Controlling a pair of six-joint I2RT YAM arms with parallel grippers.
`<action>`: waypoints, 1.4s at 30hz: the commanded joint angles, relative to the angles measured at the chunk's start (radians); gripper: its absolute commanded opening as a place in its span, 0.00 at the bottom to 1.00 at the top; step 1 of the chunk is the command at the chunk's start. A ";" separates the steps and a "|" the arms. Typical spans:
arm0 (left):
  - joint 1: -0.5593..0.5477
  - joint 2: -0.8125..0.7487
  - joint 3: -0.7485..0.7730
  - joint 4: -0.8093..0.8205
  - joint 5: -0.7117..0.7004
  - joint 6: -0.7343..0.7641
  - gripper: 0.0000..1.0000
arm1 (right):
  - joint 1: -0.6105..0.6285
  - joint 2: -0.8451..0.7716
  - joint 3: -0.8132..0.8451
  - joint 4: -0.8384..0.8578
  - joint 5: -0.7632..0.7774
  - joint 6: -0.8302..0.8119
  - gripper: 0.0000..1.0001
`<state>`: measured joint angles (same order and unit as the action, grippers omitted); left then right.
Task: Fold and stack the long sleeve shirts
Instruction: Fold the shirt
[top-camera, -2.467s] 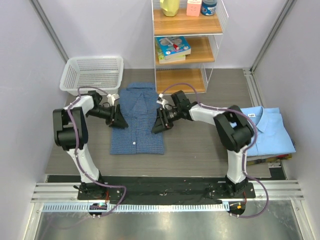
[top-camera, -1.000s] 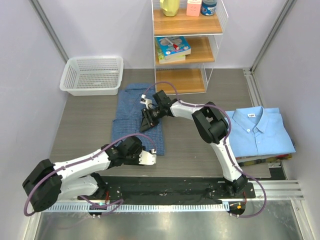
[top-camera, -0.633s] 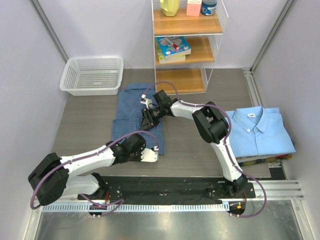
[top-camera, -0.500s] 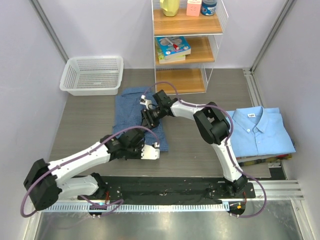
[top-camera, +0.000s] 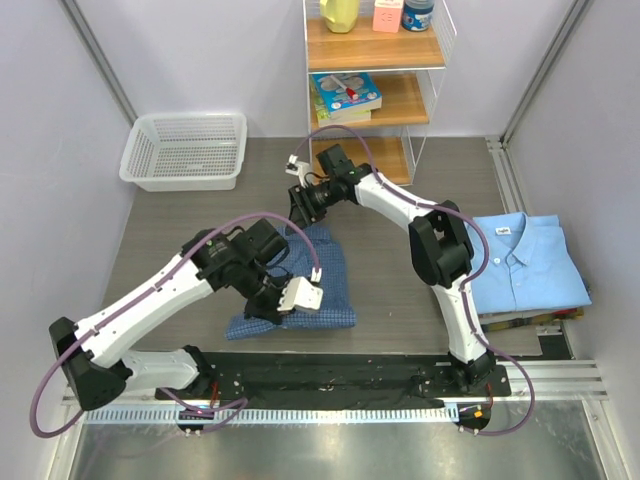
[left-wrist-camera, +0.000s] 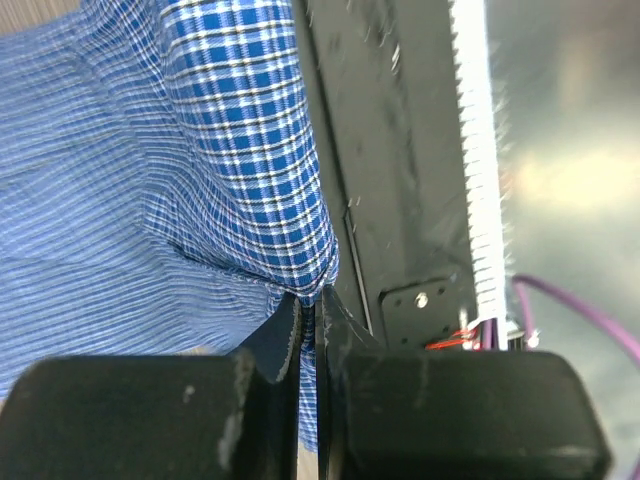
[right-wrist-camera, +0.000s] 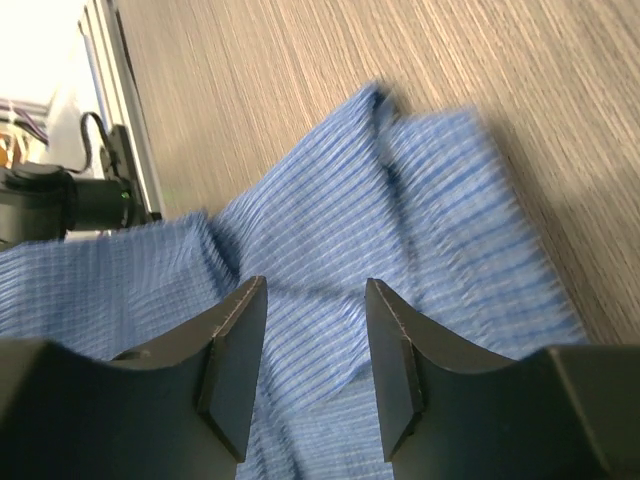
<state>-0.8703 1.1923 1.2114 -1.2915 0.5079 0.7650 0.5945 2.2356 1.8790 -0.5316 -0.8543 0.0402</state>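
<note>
The dark blue checked long sleeve shirt (top-camera: 335, 272) lies bunched in the table's middle, its near part lifted. My left gripper (top-camera: 268, 305) is shut on a fold of that checked cloth (left-wrist-camera: 250, 150), which rises from between the fingertips (left-wrist-camera: 312, 300). My right gripper (top-camera: 300, 208) hovers over the shirt's far end. It is open, with striped blue cloth (right-wrist-camera: 400, 190) below the gap (right-wrist-camera: 315, 290) and nothing between the fingers. The plain light blue shirt (top-camera: 525, 262) lies folded at the right, white neck label up.
A white mesh basket (top-camera: 185, 150) sits at the back left. A wooden shelf unit (top-camera: 375, 95) with books and bottles stands at the back centre. Other folded cloth (top-camera: 545, 320) shows under the light blue shirt. The black base strip (top-camera: 330, 375) runs along the near edge.
My left gripper shut on the shirt's near hem and lifted it, and the shirt slid nearer and bunched up. My right gripper opened wider and drew back toward the shelf.
</note>
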 joint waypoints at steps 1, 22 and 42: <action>0.007 0.073 0.123 -0.235 0.146 0.013 0.00 | 0.007 0.015 0.057 -0.063 0.037 -0.083 0.49; 0.379 0.754 0.623 -0.111 -0.023 0.433 0.26 | -0.117 -0.014 0.006 -0.067 0.083 -0.117 0.49; 0.559 0.645 0.130 0.355 0.099 -0.010 0.46 | -0.076 -0.034 -0.222 0.034 0.121 -0.187 0.46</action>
<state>-0.3069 1.8671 1.3907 -1.0107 0.5503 0.8261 0.4854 2.2520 1.7287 -0.5518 -0.7406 -0.1184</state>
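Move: The shirt's near end is already pinched in the left fingers, some 17 cm above the table; the cloth's far end, where it is taken, lies about 27 cm ahead and 11 cm right of that hand. From the open right hand the same far end is some 2 cm ahead, 2 cm right and 11 cm below. The shelf's bottom board stands about 20 cm ahead and 15 cm right of the right hand, the white basket about 24 cm ahead and 32 cm left of it. The shirt's lifted near end is carried forward about 20 cm by the left hand, sinking late, towards the far end, and let go in the air as the fingers open. Emptied, that hand swings left and sinks, turning some 30 degrees counter-clockwise. Meanwhile the open right hand shifts right and sinks, about 7 cm each, to just over the far right part of the cloth. ##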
